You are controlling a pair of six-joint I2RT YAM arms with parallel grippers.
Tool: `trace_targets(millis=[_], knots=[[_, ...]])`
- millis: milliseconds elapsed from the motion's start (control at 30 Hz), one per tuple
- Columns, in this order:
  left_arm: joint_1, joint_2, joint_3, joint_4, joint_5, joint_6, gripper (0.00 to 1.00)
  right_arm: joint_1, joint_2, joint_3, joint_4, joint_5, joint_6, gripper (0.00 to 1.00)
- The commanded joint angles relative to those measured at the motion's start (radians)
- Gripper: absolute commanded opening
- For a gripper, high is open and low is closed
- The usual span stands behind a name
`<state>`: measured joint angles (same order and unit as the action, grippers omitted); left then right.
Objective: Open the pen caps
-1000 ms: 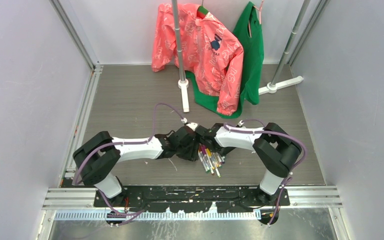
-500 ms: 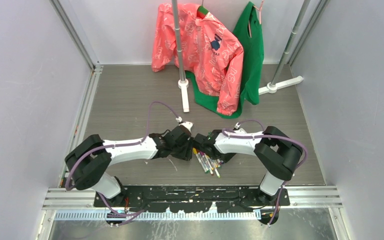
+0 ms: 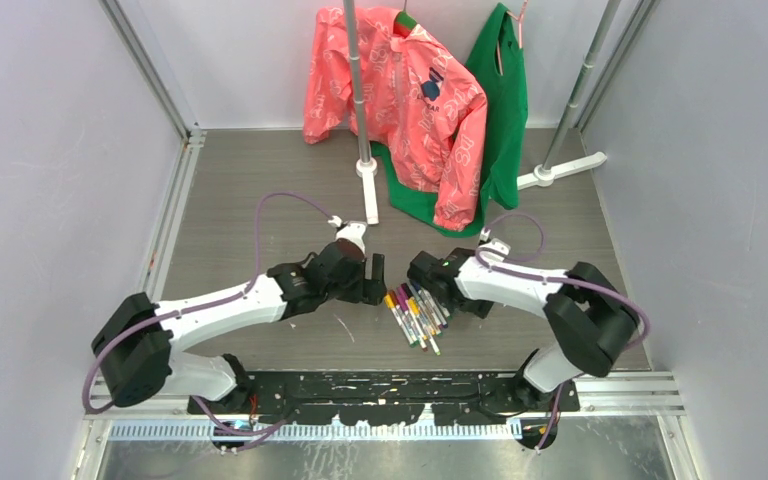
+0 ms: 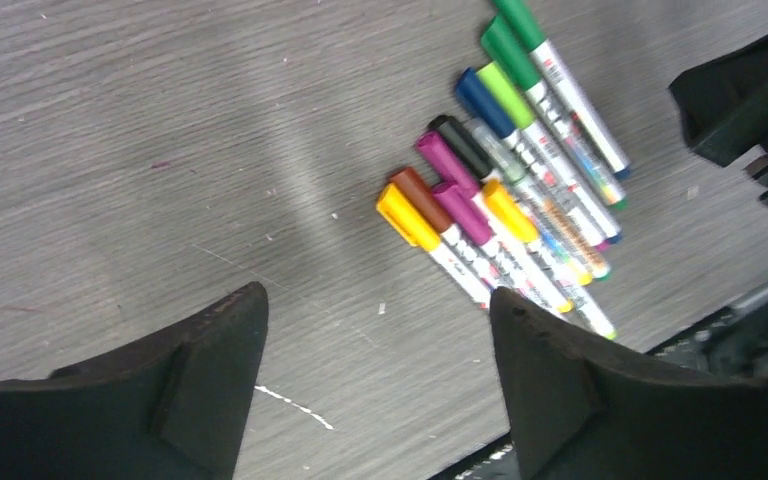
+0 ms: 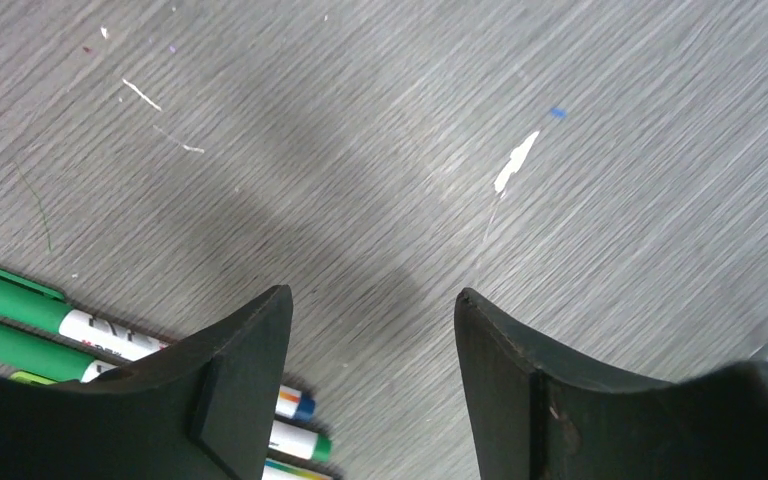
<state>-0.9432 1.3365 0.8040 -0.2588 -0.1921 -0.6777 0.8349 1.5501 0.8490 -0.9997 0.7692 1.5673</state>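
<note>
Several pens [image 3: 415, 315] lie side by side in a bunch on the grey table, white barrels pointing toward the near edge. In the left wrist view the pen caps sit on the pens [image 4: 520, 200]: yellow [image 4: 406, 217], brown [image 4: 422, 197], purple, black, blue and green ones. My left gripper [image 3: 372, 278] [image 4: 378, 292] hovers just left of the bunch, open, with only bare table between its fingers. My right gripper [image 3: 438, 285] [image 5: 371, 293] is at the bunch's upper right, open and holding nothing. Two green-capped pens [image 5: 20, 300] show at the lower left of the right wrist view.
A pink jacket [image 3: 400, 100] and a green garment [image 3: 505, 110] hang at the back from a stand whose white feet [image 3: 368, 190] [image 3: 565, 168] rest on the table. Grey walls close both sides. A black rail [image 3: 380, 390] runs along the near edge.
Both grippers were close together over the pens. They have drawn apart, left to the left and right to the right, and opened wider. The pen bunch now lies uncovered.
</note>
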Motion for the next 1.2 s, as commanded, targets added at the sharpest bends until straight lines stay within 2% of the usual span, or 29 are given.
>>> trace_targets(millis=[0,200,367,533,800,967,1167], knots=[[0.000,-0.104,-0.008,0.082,0.006,-0.042,0.97,-0.055,-0.117,-0.025,0.032,0.062,-0.272,0.66],[0.000,-0.220,-0.031,0.150,0.102,0.039,1.00,-0.108,-0.212,-0.034,0.207,-0.092,-0.694,0.68],[0.000,-0.299,-0.042,0.178,0.186,0.128,1.00,-0.109,-0.214,0.006,0.271,-0.186,-0.885,0.69],[0.001,-0.396,-0.119,0.243,0.200,0.049,1.00,-0.114,-0.208,0.009,0.343,-0.274,-0.982,0.69],[0.004,-0.496,-0.180,0.078,0.043,-0.092,1.00,-0.147,-0.163,0.015,0.403,-0.383,-1.062,0.68],[0.004,-0.469,-0.138,-0.048,-0.005,-0.113,0.99,-0.185,-0.138,0.009,0.427,-0.438,-1.088,0.67],[0.004,-0.443,-0.098,-0.120,-0.049,-0.125,0.93,-0.223,-0.116,0.001,0.446,-0.496,-1.115,0.65]])
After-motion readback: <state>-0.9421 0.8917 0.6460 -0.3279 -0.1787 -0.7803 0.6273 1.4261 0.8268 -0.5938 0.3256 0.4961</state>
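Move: The outermost green pen, rightmost of the slanting row, has its middle about 7 cm left of the right hand, 4 cm ahead and 3 cm below. The second green pen lies against it, a centimetre farther left and a centimetre nearer the base; the yellow pen at the row's other end is some 14 cm left of the right hand and 2 cm back. From the left hand the outermost green pen is about 12 cm right, 3 cm ahead and 9 cm down. Heading for the green-pen end of the row, the right hand slips a little right while rising, then swings left and forward and sinks again, turning some 40 degrees counter-clockwise with its fingers still about two-thirds open. The left hand spreads its fingers wide as it climbs about 10 cm, drawing back from the pens, then drifts left and comes partway down. No contact can be seen. ##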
